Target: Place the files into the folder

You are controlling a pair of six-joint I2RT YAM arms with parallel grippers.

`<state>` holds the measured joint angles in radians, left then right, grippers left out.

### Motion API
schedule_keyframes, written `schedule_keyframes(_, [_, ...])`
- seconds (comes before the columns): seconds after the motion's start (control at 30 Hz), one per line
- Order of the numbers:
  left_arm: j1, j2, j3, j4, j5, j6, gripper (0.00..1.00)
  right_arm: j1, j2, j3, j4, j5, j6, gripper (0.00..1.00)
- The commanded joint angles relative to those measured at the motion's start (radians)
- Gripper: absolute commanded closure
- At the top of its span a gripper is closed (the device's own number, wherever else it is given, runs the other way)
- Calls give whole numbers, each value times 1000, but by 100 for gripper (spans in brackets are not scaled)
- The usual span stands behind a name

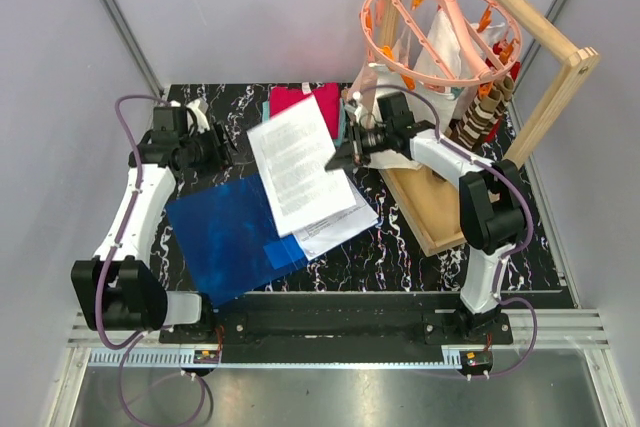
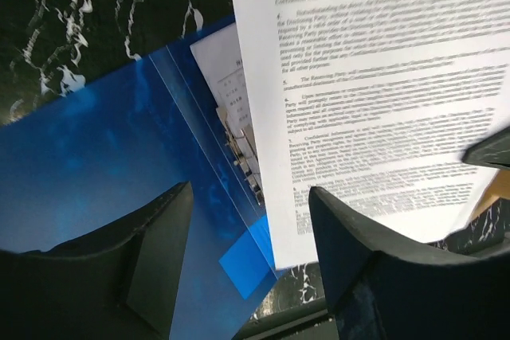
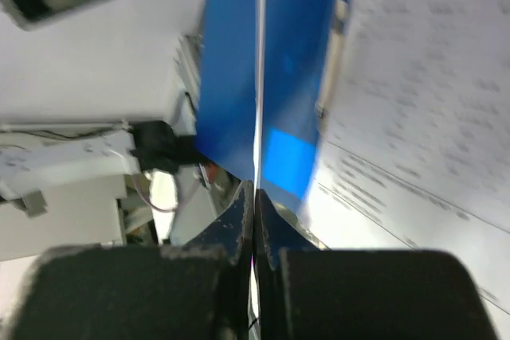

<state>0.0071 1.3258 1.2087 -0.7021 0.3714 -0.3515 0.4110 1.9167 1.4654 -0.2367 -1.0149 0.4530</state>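
The blue folder (image 1: 225, 232) lies open on the black marble table. My right gripper (image 1: 336, 159) is shut on the right edge of one of the files, a printed sheet (image 1: 298, 159), which hangs tilted above the folder's right half. In the right wrist view that sheet (image 3: 257, 77) shows edge-on between the shut fingers, with the folder (image 3: 227, 77) behind it. More files (image 1: 340, 225) lie flat under it, partly on the folder. My left gripper (image 1: 224, 152) hovers open above the folder's far left corner. Its wrist view shows the folder (image 2: 88, 173), its metal clip (image 2: 239, 149) and the lifted sheet (image 2: 374, 93).
A wooden rack (image 1: 560, 77) with a pink round hanger (image 1: 440, 22) and a white bag stands on a wooden base (image 1: 430, 212) at the right. Folded red and teal clothes (image 1: 305, 99) lie at the table's far edge.
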Motion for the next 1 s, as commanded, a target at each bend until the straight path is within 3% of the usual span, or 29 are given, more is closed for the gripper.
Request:
schedule_keyframes(0.0, [-2,-48,-57,96,90,-20,37,-17,-53,-36,-243,12,-341,100])
schedule_keyframes(0.23, [-25,-80,-95,98,101,-11,37,-18,37,70,-461,162,-542,100])
schedule_keyframes(0.7, [-55,-86,-133,99,113,-12,37,-26,214,309,-809,16,-873,98])
schedule_keyframes(0.97, [-59,-94,-140,98,119,-12,37,-26,283,375,-825,-7,-890,98])
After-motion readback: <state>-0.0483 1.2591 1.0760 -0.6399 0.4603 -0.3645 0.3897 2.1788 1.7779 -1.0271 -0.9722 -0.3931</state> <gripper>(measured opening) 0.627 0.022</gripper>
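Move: The stack in the folder's right half, where the held file is going, lies about 14 cm below the right hand, 7 cm to its left and 3 cm back. The folder's metal clip is 11 cm farther left of the stack's middle, level with it. The red cloth lies 21 cm ahead of the hand and 10 cm left. From the empty left hand, the stack is some 22 cm right, 6 cm back and 17 cm below. Right hand lowers its still-pinched file about 8 cm towards the stack, easing right; open left drifts back-right. ##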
